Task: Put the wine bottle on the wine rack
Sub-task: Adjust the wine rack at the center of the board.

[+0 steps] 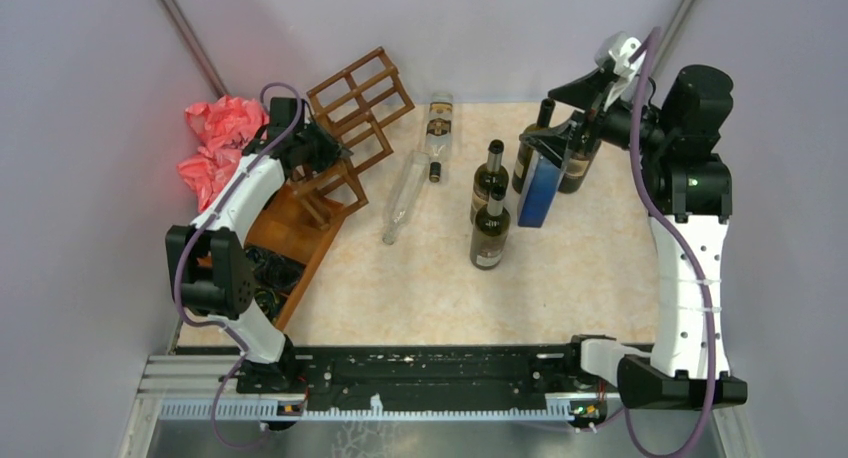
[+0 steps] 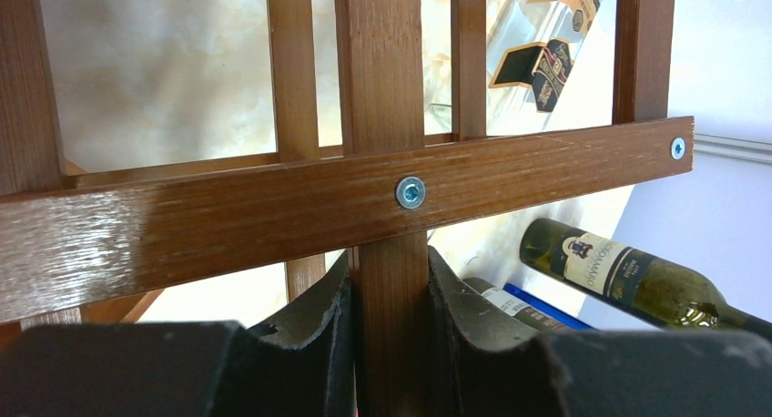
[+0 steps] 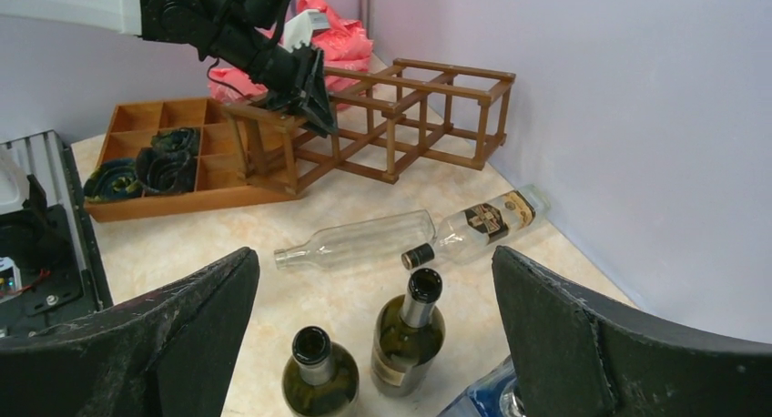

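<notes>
The wine rack [image 1: 360, 113], a dark wooden lattice, sits at the back left, one end over the tray's corner. My left gripper [image 1: 325, 156] is shut on one of its slats. In the left wrist view the fingers [image 2: 319, 317] clamp an upright slat of the wine rack [image 2: 273, 217]. Several dark green wine bottles stand upright mid-table, the nearest two [image 1: 490, 236] [image 1: 489, 176]. My right gripper [image 1: 560, 118] hovers open above the bottles at the back right. In the right wrist view the right gripper [image 3: 373, 267] holds nothing, and two wine bottles [image 3: 314, 376] [image 3: 410, 330] stand below it.
Two clear bottles [image 1: 405, 198] [image 1: 437, 128] lie on the table between rack and wine bottles. A blue box [image 1: 540, 183] stands under the right gripper. A flat wooden compartment tray [image 1: 300, 263] lies at the left. Crumpled pink material [image 1: 215, 143] sits by the left wall.
</notes>
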Robot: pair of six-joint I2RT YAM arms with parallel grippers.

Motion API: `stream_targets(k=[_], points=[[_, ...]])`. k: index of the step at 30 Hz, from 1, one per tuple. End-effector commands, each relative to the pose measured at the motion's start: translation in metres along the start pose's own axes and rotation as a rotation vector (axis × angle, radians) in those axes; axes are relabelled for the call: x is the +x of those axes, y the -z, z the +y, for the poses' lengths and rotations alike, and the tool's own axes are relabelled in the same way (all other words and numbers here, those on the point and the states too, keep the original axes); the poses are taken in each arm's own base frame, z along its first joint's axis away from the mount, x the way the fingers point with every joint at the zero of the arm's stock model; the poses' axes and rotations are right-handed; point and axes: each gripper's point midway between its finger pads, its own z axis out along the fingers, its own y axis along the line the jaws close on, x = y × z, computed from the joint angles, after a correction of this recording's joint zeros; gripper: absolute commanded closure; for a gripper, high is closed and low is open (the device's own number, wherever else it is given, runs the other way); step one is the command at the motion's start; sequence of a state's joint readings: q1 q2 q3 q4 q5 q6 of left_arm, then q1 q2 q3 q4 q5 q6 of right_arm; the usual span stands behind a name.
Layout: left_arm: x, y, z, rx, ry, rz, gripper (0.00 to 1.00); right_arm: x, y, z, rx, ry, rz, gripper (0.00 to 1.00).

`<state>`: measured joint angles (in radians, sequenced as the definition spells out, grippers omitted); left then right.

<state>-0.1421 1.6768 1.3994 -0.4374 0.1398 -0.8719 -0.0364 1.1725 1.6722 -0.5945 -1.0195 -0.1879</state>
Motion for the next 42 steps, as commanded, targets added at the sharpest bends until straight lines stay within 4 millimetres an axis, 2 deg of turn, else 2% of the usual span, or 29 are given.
stream_targets(k=[1,11,23,42], points=[[-0.048,0.051,-0.079,0.293,-0.027,-0.175,1.00,-0.026,-0.004,0.008,-0.043,0.062,-0.056,0.03],[-0.044,0.052,-0.081,0.325,-0.010,-0.148,1.00,-0.027,-0.042,0.034,-0.176,0.057,-0.042,0.05],[-0.040,0.056,-0.083,0.358,0.005,-0.114,1.00,0.001,-0.097,0.061,-0.254,0.152,0.075,0.05],[-0.044,0.069,-0.085,0.439,0.059,-0.075,1.00,0.029,-0.145,0.074,-0.308,0.154,0.130,0.05]])
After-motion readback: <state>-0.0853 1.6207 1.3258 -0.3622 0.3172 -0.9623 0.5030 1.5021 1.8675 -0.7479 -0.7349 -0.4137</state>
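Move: The wine rack's middle lies about 34 cm to the right hand's left, 23 cm ahead and 33 cm lower. Of its neighbours, the clear bottle lying down is roughly 22 cm left, 15 cm ahead and 43 cm below; the near green bottle stands about 4 cm left and 1 cm ahead, 32 cm below. The left hand already grips a rack bar, the rack's middle some 5 cm ahead, level sideways and 7 cm below. Leftward, about 15 cm, the wide-open right hand travels high above the near green bottle towards the rack, level at first and then sinking some 6 cm, its fingers turning counter-clockwise about 15 degrees and dipping at the tips. The left hand keeps its pinch on the rack bar, raising it slightly and rolling some 10 degrees, left side down. ##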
